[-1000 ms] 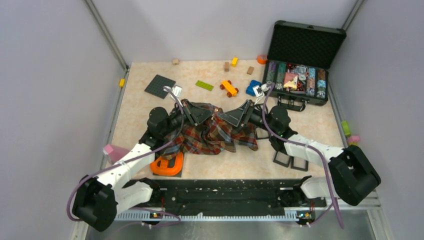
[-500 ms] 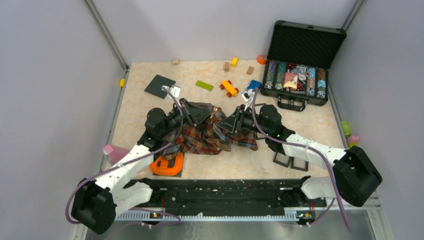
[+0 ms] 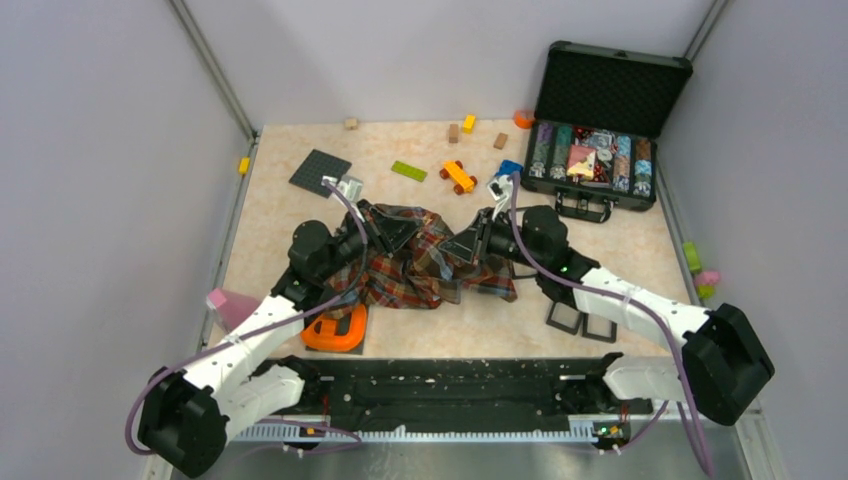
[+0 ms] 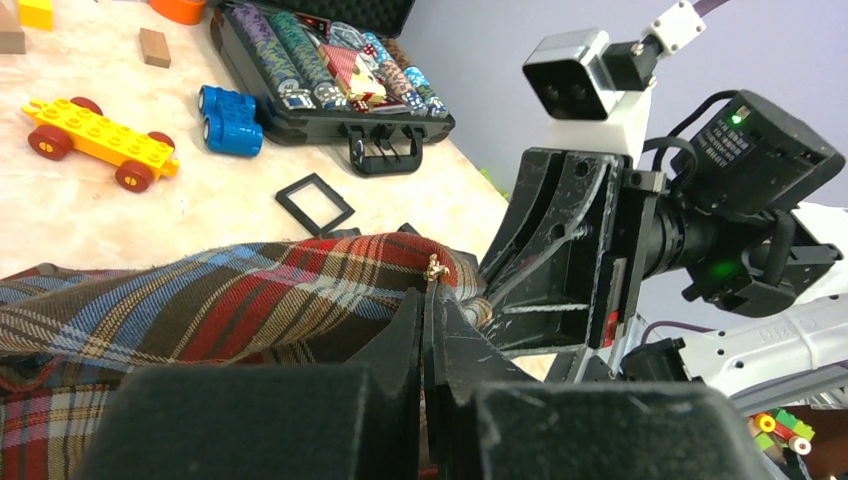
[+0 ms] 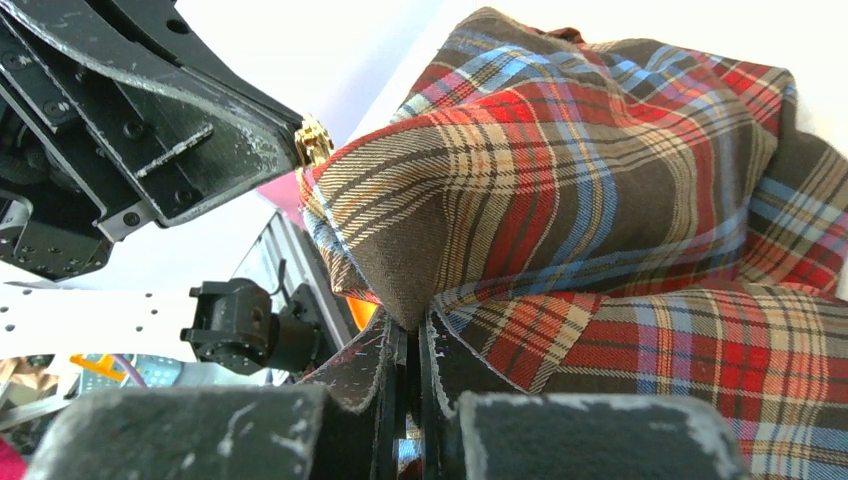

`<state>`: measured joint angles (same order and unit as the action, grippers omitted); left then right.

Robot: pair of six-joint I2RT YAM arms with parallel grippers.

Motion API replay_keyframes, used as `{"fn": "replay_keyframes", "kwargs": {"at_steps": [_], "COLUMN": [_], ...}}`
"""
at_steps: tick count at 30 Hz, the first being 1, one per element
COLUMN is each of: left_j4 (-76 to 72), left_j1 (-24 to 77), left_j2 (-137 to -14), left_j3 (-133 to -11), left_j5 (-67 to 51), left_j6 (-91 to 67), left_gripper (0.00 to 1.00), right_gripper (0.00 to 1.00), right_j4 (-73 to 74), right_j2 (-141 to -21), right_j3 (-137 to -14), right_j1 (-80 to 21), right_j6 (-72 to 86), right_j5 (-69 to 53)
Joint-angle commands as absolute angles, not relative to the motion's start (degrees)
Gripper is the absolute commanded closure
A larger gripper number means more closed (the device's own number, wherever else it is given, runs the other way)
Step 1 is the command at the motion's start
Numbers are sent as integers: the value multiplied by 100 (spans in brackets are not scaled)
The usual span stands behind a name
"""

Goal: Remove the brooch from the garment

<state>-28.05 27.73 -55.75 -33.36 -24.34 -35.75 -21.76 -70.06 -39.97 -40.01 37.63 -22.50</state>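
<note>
The plaid garment (image 3: 400, 280) lies bunched mid-table between both arms. It also fills the left wrist view (image 4: 200, 300) and the right wrist view (image 5: 600, 180). The tiny gold brooch (image 4: 436, 268) sits on a raised fold of cloth, right at my left fingertips. In the right wrist view the brooch (image 5: 314, 140) shows at the tip of the left fingers, touching the fold's edge. My left gripper (image 4: 430, 295) is shut, pinching the brooch. My right gripper (image 5: 410, 325) is shut on a fold of the garment just below it. In the top view the left gripper (image 3: 415, 238) and right gripper (image 3: 450, 250) nearly meet.
An open black case of poker chips (image 3: 600, 160) stands at the back right. A yellow-orange wheeled brick (image 3: 458, 176), a blue brick (image 3: 508, 168), a green plate (image 3: 408, 170) and a grey baseplate (image 3: 320, 172) lie behind the garment. An orange object (image 3: 335, 330) lies near left, black frames (image 3: 580, 320) near right.
The right arm has swung left toward the left gripper, still holding the cloth. The fold between the two grippers has bunched up. The left arm has shifted slightly.
</note>
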Motion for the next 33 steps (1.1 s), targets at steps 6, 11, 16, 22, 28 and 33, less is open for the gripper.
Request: {"fn": "replay_keyframes", "kwargs": {"at_steps": [6, 11, 16, 22, 28, 33], "left_j4": [-2879, -2615, -2323, -2246, -2881, -2948], "left_j1": [2766, 2755, 2759, 2751, 2753, 2752], "left_j2": [-5404, -5579, -5416, -5548, -5723, -5834], "left_j3": [-3505, -3638, -3563, -3660, -3633, -3723], "left_j5": [-2377, -2667, -2179, -2052, -2253, -2572], "left_j6": [-3616, -3673, -3283, -3231, -3715, -3981], "left_gripper": [100, 100, 100, 100, 100, 100], "right_gripper": [100, 100, 100, 100, 56, 14], "right_j4": [-1734, -1531, -1350, -1287, -1590, -1827], "right_j2": [-6815, -6757, -6589, -6538, -6945, -6743], "right_j3": [-4352, -4585, -4612, -4543, -4541, -4566], "right_j1": [-3770, -3613, -3500, -3489, -3594, -3586], "right_j6": [3531, 3429, 3356, 3345, 3498, 3442], "right_j5": [-1912, -1900, -1925, -2102, -2810, -2473]}}
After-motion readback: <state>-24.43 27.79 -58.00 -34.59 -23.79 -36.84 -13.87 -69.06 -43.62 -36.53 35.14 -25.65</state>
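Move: The left hand already has the brooch at its shut fingertips, about 1 cm beyond and to the right of the hand point. From the right hand, which already pinches a fold of cloth, the brooch is about 5 cm to the left, 2 cm ahead and 5 cm up. The garment's heap lies some 20 cm below the left hand, 7 cm to its left and about level fore and aft; the yellow toy car lies roughly 24 cm ahead, 7 cm right and 25 cm below. Forward and to the right by some 2–3 cm, rising slightly, the right hand draws its pinched fold of garment away from the brooch, then eases back about 1 cm and opens wide, letting go of the cloth. The left hand keeps its fingers shut at the brooch, sinking about 2 cm with a slight downward tip. ##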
